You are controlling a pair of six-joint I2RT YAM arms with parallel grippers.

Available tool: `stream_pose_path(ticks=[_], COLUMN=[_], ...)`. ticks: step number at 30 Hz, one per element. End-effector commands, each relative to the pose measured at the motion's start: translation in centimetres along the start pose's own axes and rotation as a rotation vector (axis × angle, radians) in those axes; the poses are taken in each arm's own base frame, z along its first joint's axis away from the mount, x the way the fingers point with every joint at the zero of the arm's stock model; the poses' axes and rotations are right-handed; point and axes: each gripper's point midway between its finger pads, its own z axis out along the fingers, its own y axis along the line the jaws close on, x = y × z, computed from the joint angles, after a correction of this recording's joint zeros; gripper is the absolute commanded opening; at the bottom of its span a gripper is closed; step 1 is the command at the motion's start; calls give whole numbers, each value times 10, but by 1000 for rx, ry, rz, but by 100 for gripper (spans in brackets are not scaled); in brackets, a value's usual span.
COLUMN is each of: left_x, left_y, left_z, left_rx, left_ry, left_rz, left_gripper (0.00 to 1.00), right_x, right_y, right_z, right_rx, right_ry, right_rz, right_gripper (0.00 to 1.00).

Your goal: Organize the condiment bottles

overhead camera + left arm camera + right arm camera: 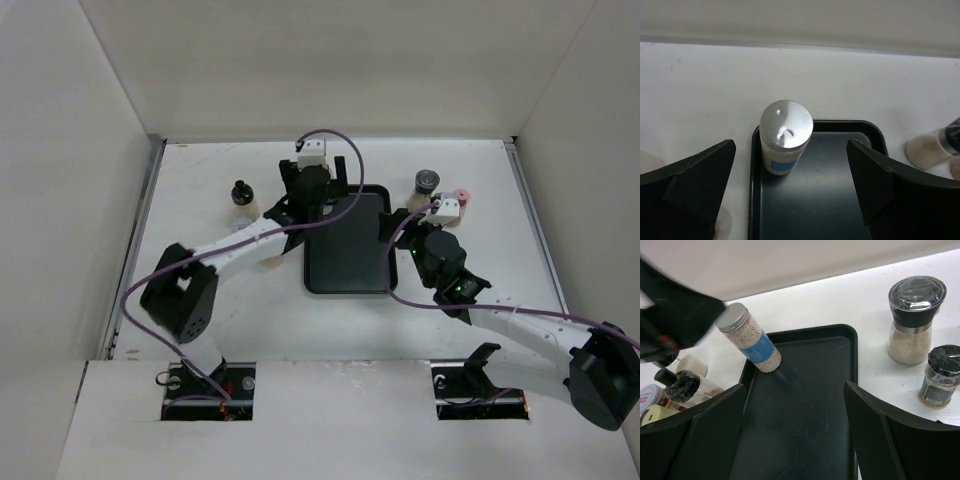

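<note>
A silver-capped jar of pale beads with a blue label stands upright in the far left corner of the black tray. My left gripper hangs open around it, both fingers well apart from the jar. The right wrist view shows the same jar free of the left gripper. My right gripper is open and empty over the tray's right side. To its right stand a black-topped grinder and a small dark-capped jar. Left of the tray are a black-capped bottle and more condiment bottles.
The tray lies mid-table between the arms. A pink-capped jar stands beside the grinder. Another pale bottle sits under my left arm. White walls close in the table at the back and sides.
</note>
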Motion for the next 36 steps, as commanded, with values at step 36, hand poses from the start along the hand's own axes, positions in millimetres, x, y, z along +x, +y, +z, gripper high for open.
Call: stream_pose_path(ticks=[36], left_x=[92], left_y=[141], left_z=[-90], left_rx=[-269], left_ry=[145], left_rz=[-10], left_gripper=[66], right_x=[-13], right_y=[6], right_z=[2], right_rx=[-13], right_ry=[-44], right_rz=[38], right_gripper=[87])
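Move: The yellow-capped bottle stands about 12 cm back and 14 cm to the left of the left gripper, its middle some 12 cm lower. Just beyond it, a dark-capped bottle is about 7 cm back and 9 cm left of the gripper, and a grey-lidded jar about 8 cm back and 21 cm left. The just-placed pearl bottle stands 3 cm ahead, 1 cm right. From the right gripper the yellow-capped bottle is about 38 cm left, 1 cm ahead. Draw the open left gripper back and up away from the pearl bottle, arcing left, then sink it some 17 cm from the top of that arc to the yellow-capped bottle, ending about 12 cm back and 14 cm left. Tip the fingers down and turn them counter-clockwise, each some 15 degrees, narrowing the gap by about a third so the tips flank the yellow cap without gripping. ##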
